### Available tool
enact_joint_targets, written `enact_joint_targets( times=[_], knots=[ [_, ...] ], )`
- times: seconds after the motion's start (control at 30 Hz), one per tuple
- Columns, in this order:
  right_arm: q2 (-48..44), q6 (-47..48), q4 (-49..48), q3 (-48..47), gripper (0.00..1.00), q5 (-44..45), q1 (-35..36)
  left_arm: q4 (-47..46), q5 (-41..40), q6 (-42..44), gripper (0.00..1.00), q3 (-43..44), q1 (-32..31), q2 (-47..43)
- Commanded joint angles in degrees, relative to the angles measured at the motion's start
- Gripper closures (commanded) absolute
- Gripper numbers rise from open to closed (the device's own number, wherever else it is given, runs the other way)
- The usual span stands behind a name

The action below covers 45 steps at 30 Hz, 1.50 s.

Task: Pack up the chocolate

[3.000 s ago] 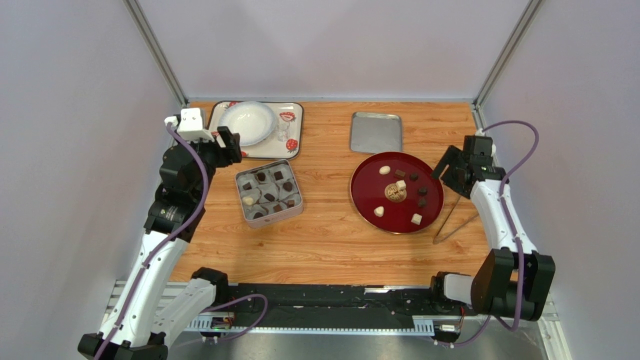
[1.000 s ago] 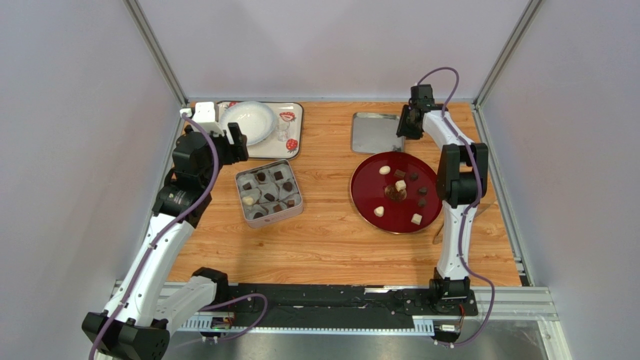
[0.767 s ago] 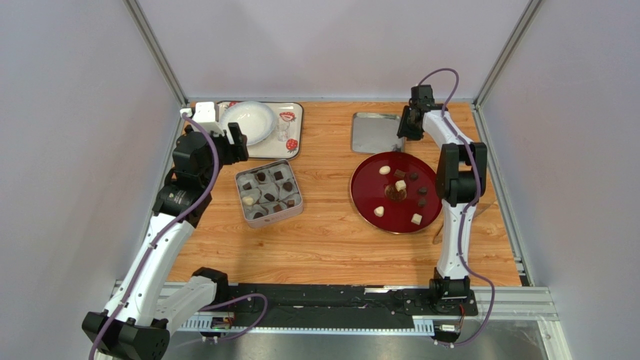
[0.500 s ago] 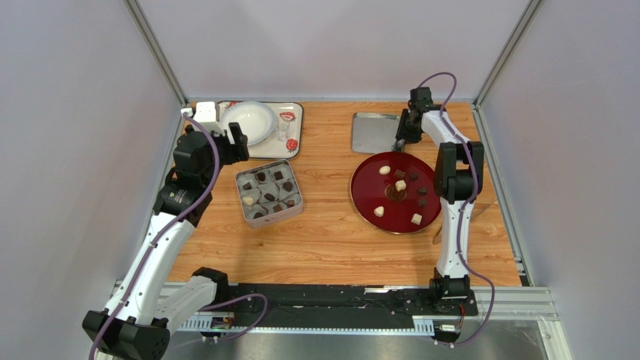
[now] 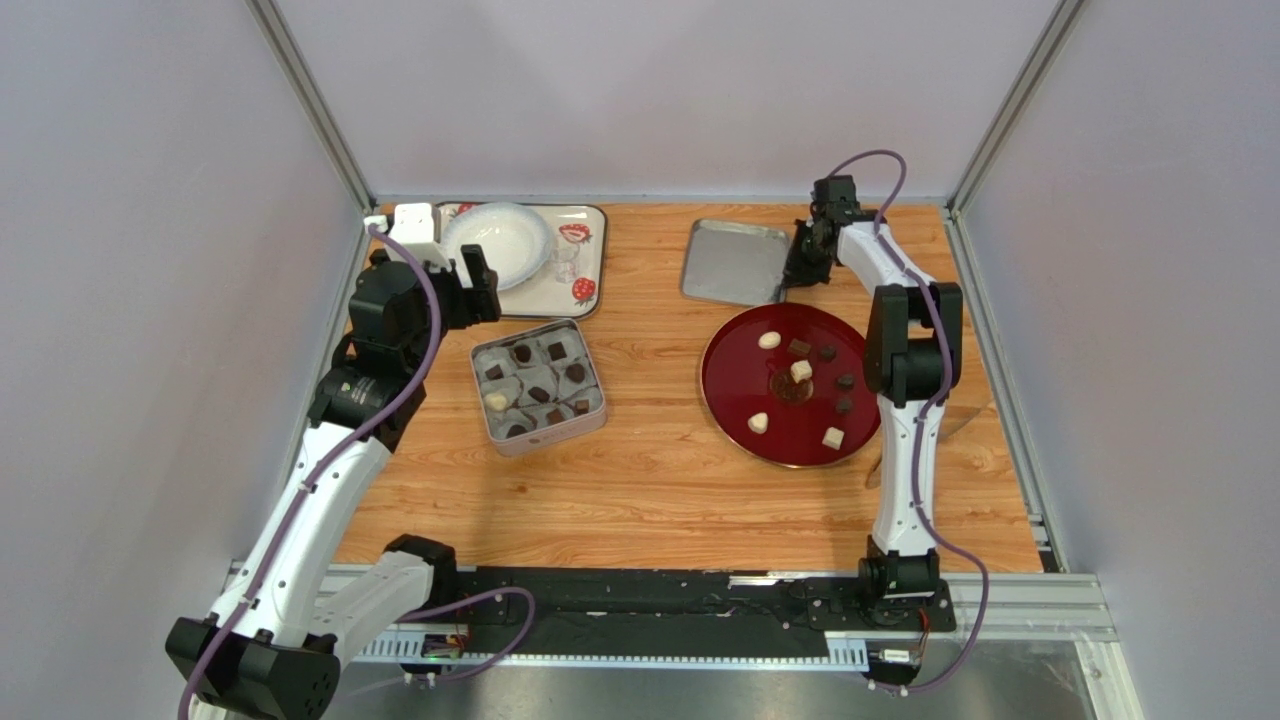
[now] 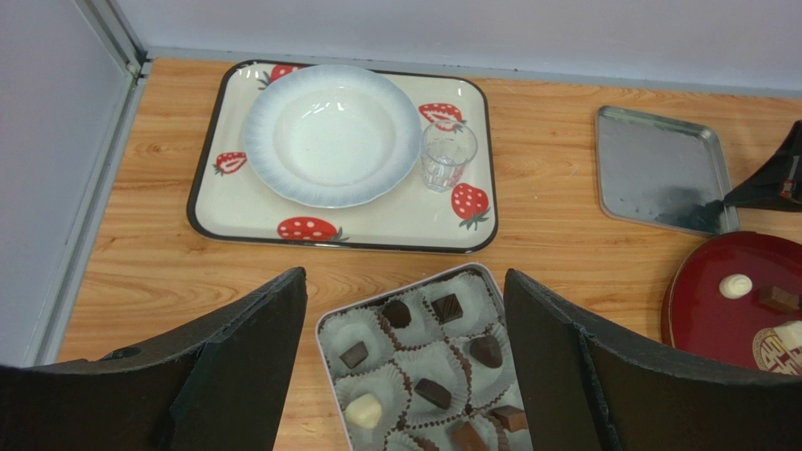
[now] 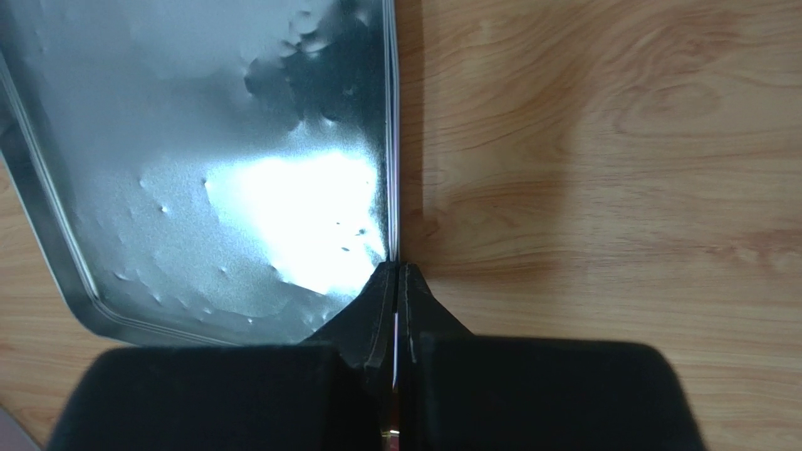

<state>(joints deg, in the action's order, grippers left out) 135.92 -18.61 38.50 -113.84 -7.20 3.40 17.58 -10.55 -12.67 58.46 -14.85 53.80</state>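
Note:
The open tin (image 5: 481, 393) holds several chocolate pieces (image 5: 538, 393) in paper cups, mostly dark with one cream (image 6: 363, 411). More chocolate (image 5: 801, 369) lies on the red plate (image 5: 736, 387). My left gripper (image 5: 469, 288) hangs open just behind and above the tin (image 6: 326, 331), with nothing between its fingers (image 6: 405, 274). At the back, my right gripper (image 5: 790, 272) is shut on the right rim of the flat metal lid (image 5: 733, 260). The wrist view shows the thin rim pinched between its jaws (image 7: 395, 272), with the lid (image 7: 235, 169) stretching away to the left.
A strawberry-print tray (image 5: 589, 288) at the back left carries a white bowl (image 5: 493, 245) and a small glass (image 5: 565, 267). Metal tongs (image 5: 873, 476) lie right of the red plate, partly behind the right arm. Frame posts stand at both back corners.
The right gripper has closed on the lid's right rim. The lid has shifted left and now sits skewed. The left arm has hardly moved.

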Motion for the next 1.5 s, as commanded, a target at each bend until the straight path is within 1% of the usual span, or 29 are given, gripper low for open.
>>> enact_joint_targets(
  times=[0.0, 0.23, 0.47, 0.67, 0.73, 0.77, 0.8, 0.83, 0.93, 1.1, 1.2, 1.23, 1.33, 1.47],
  knots=[
    [-1.09, -3.62, -4.47, -2.70, 1.00, -5.18, 2.13, -0.62, 0.26, 0.10, 0.14, 2.10, 0.26, -0.10],
    [-4.78, -5.91, -6.24, -3.85, 1.00, -7.39, 4.77, -0.88, 0.61, -0.34, 0.14, 2.10, 0.26, 0.16],
    [-12.16, -6.96, -8.88, 2.04, 1.00, -8.44, 6.44, -1.06, 2.54, -1.31, 0.14, 2.10, 0.26, 0.87],
    [-20.32, -7.67, -9.94, 11.43, 1.00, -10.11, 7.06, -0.97, 6.15, -2.54, 0.14, 2.45, 0.35, 2.18],
    [-22.70, -7.93, -10.55, 16.26, 1.00, -10.90, 7.24, -1.23, 8.34, -3.93, 0.14, 2.45, 0.26, 2.62],
    [-25.67, -8.11, -10.90, 18.02, 1.00, -11.08, 7.76, -1.41, 9.39, -4.47, 0.14, 2.45, 0.26, 2.80],
    [-27.09, -8.19, -11.77, 19.87, 1.00, -11.25, 8.02, -1.67, 11.67, -5.08, 0.14, 2.36, 0.26, 2.97],
    [-28.76, -8.54, -12.22, 23.63, 1.00, -11.43, 8.38, -2.55, 12.91, -6.65, 0.14, 2.36, 0.26, 3.32],
    [-34.83, -8.98, -12.66, 29.79, 1.00, -12.57, 9.43, -5.35, 17.83, -11.04, 0.14, 1.49, 0.26, 4.64],
    [-45.71, -10.74, -14.24, 38.68, 1.00, -14.06, 11.28, -9.22, 27.75, -17.91, 0.15, 2.36, 0.17, 8.42],
    [-50.21, -11.71, -14.94, 43.78, 1.00, -14.68, 12.68, -11.51, 31.27, -22.22, 0.15, 2.54, -0.70, 10.71],
    [-53.10, -11.80, -14.95, 44.75, 1.00, -14.51, 13.03, -11.95, 31.72, -23.62, 0.15, 2.63, -1.23, 11.58],
    [-57.94, -12.68, -15.30, 48.35, 1.00, -14.42, 14.79, -11.61, 31.99, -24.33, 0.15, 4.03, -4.39, 12.99],
    [-63.56, -14.78, -16.87, 52.75, 1.00, -14.42, 16.46, -9.59, 29.45, -24.69, 0.16, 5.00, -7.91, 13.52]
  ],
)
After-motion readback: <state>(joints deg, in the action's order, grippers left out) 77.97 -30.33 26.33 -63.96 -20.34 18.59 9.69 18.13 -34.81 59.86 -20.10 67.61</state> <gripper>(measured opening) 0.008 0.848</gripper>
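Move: The right gripper already pinches the right rim of the metal lid near its close corner; the lid's middle is about 9 cm left and 4 cm ahead. The chocolate tin lies some 44 cm left and 18 cm back of this hand, the red plate 17 cm back and 1 cm left, all roughly level. From the open left hand, the lid is about 25 cm ahead, 38 cm right and 30 cm below, with the tin nearly underneath, 3 cm ahead and 3 cm right. Keep the right fingers shut on the lid's rim and carry it left low over the table, then lift it about 17 cm and draw it back some 22 cm past the plate's far left side, towards the tin and the left hand, tilting it slightly. Once it's rising, swing the still-open left gripper about 14 cm right to meet it, turning clockwise, rolling and tipping down, without touching it. ##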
